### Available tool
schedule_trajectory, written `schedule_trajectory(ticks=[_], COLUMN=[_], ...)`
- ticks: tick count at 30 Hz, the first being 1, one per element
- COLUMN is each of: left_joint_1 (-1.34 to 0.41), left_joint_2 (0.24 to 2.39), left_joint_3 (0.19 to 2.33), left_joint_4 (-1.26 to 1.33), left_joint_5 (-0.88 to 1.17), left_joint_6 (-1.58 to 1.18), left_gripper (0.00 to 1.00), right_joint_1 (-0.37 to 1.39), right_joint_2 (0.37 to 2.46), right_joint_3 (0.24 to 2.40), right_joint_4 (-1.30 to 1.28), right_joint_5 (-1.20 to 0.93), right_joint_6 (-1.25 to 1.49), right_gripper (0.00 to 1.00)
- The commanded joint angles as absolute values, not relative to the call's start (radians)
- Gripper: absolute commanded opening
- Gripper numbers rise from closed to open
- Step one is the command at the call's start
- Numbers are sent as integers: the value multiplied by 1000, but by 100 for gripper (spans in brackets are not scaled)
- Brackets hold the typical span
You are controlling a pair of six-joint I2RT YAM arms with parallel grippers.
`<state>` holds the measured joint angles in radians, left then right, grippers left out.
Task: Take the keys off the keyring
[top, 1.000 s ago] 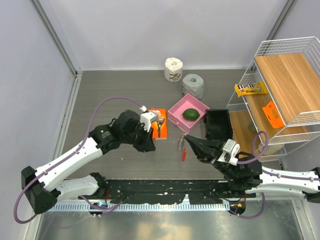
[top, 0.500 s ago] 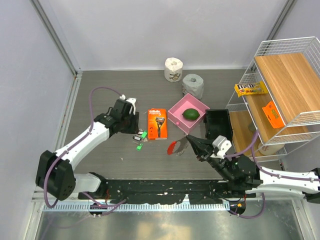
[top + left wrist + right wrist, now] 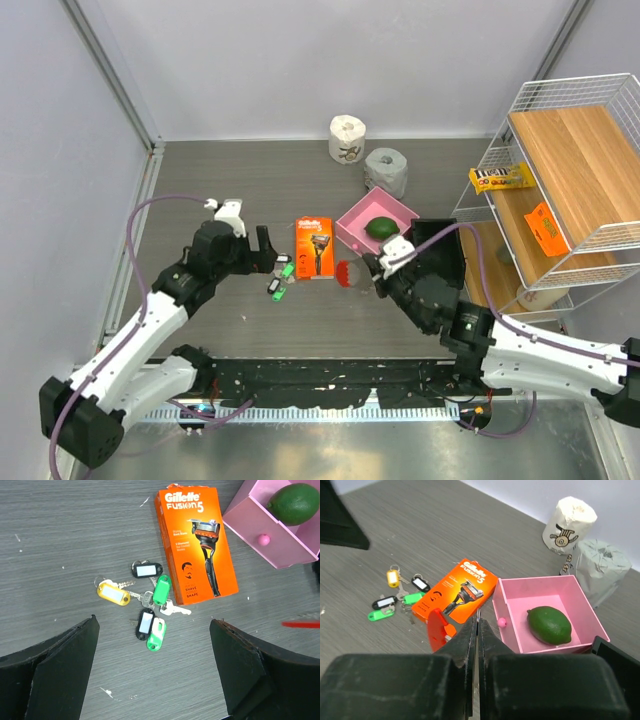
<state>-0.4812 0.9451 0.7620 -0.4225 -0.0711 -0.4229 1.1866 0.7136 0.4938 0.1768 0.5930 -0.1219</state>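
Note:
The keys [image 3: 279,279], several small metal ones with green, yellow and black/white tags, lie loose on the table left of the orange razor box [image 3: 315,248]. They show in the left wrist view [image 3: 142,600] and the right wrist view [image 3: 395,597]. My left gripper [image 3: 264,252] is open and empty, above and just left of them [image 3: 154,627]. My right gripper [image 3: 374,276] is shut on the keyring [image 3: 347,273], a red loop [image 3: 437,629] hanging at the left of its fingers [image 3: 478,617], held above the table between the razor box and the pink box.
A pink box [image 3: 352,232] holding a lime [image 3: 381,229] stands right of the razor box. A black box [image 3: 436,250] is beside it. Two paper rolls [image 3: 348,138] stand at the back. A wire shelf rack [image 3: 560,190] fills the right side.
The keys dropped onto the table and my left gripper pulled back to the left, open. My right gripper carried the red keyring farther up the table towards the pink box.

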Motion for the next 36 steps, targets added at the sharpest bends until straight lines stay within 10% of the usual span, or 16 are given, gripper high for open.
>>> schedule_trajectory(ticks=[1,9,12,14,22,36], left_joint_1=[-476,-476,-476,-474,-476,-476], left_joint_2=[823,615,566,542,471,296], left_joint_3=[681,591,597,609,751,1092], left_joint_4=[-361,-374,-439,-466,-644,-767], left_joint_5=[-113,-172,-233,-233,-368,-637], left_joint_6=[-466,-477,-522,-491,-477,-253], left_gripper=[99,100,100,99,100,99], right_joint_1=[1059,948,928,920,919,917], right_joint_2=[816,1146,1270,1311,1226,350], right_joint_3=[618,843,941,1009,1178,962], right_joint_4=[163,208,239,221,-173,-235], right_joint_5=[390,233,402,539,824,698], right_joint_6=[-29,-54,-34,-8,6,-158], right_gripper=[5,5,79,98,96,96])
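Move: The right hand still holds the emptied keyring; the place it is taken to, the near edge of the orange razor box, lies some 9 cm ahead, 10 cm left and roughly 24 cm below. The razor box's middle is about 15 cm ahead and 12 cm left, the loose keys some 6 cm ahead and 21 cm left, and the pink tray about 19 cm ahead and 5 cm right. From the open, empty left hand, that near edge is about 14 cm right, 2 cm ahead and 17 cm below. The right hand sweeps the keyring forward and left towards the near end of the razor box, about 7 cm each way, opens wide on the go and lets go well above the table, carries on forward a little, then swings off empty to the right, back and up some 20 cm while yawing clockwise. Meanwhile the left hand, open and empty throughout, draws away from the keys up, left and back, its fingers tilting up about 30 degrees and turning counter-clockwise. ##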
